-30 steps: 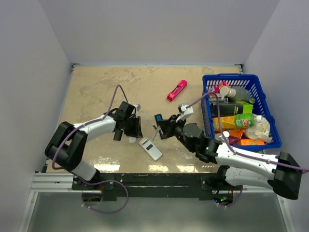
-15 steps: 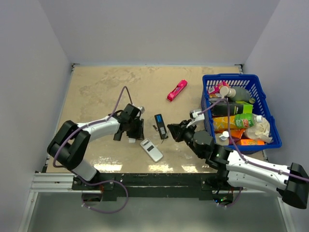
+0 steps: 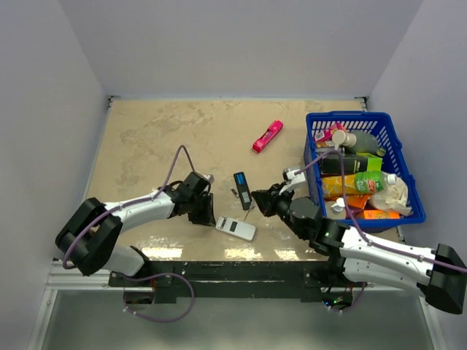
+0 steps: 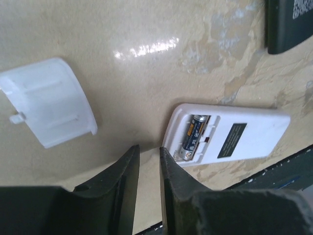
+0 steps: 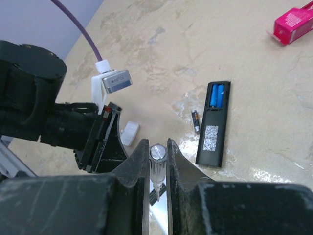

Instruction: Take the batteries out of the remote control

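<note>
The white remote [image 4: 230, 137] lies face down with its compartment open and one battery [image 4: 193, 137] still in it. Its white cover [image 4: 49, 100] lies apart to the left. My left gripper [image 4: 149, 159] rests at the remote's end, its jaws nearly together and holding nothing. The black remote [image 5: 213, 125] lies open with two blue batteries [image 5: 217, 94] inside, and a loose dark battery [image 5: 195, 121] is beside it. My right gripper [image 5: 157, 147] hovers near it, shut on a small screwdriver [image 5: 157, 161].
A pink box [image 3: 267, 135] lies farther back on the table. A blue basket [image 3: 318, 125] full of bottles and packets stands at the right. The table's front edge [image 3: 219, 257] runs just in front of the white remote.
The left gripper slid toward the front and pushed the white remote, which turned to lie almost crosswise. The right gripper drew back from the black remote, leaving it uncovered.
</note>
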Action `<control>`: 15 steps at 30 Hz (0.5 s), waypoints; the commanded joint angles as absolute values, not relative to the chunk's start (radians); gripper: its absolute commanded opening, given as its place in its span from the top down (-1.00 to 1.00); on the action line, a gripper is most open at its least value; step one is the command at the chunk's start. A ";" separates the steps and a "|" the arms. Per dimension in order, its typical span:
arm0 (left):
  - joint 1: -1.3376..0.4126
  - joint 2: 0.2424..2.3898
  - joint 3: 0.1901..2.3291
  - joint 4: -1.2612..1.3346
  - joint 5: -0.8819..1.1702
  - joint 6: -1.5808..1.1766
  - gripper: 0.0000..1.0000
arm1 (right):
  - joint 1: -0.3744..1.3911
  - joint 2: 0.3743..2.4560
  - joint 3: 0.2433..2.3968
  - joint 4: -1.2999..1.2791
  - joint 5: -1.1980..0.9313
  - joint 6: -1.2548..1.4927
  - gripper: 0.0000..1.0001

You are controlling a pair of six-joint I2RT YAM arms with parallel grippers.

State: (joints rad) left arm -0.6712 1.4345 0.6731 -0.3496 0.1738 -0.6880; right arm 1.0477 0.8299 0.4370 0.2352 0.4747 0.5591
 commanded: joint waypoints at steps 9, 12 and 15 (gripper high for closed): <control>-0.750 1.316 0.541 -0.230 0.206 -0.834 0.46 | 1.061 0.989 0.416 0.471 0.216 0.479 1.00; -0.746 1.281 0.566 -0.288 0.160 -0.841 0.43 | 1.066 0.980 0.423 0.482 0.270 0.474 1.00; -0.724 1.253 0.584 -0.311 0.150 -0.841 0.41 | 1.071 0.979 0.379 0.564 0.284 0.466 1.00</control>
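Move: The white remote's middle lies about 7 cm to the right of the left hand and 1 cm back, barely below it, its battery end right at the fingertips. The loose cover sits some 5 cm left and 4 cm ahead of that hand. From the right hand, which holds the screwdriver, the white remote is roughly 7 cm left, 4 cm back and 19 cm below; the black remote lies 5 cm left and 8 cm ahead, the loose battery 7 cm left and 8 cm ahead, both down on the table. Back about 3 cm and slightly right, low over the table, the left hand pushes the battery-end corner of the white remote along with a fingertip, then stops and eases up a touch, its opening unchanged. Meanwhile the right hand keeps its grip on the screwdriver and swings it left some 4.5 cm over the white remote, dropping about 3.5 cm, drawing back a little and turning counter-clockwise, before rising slightly. ##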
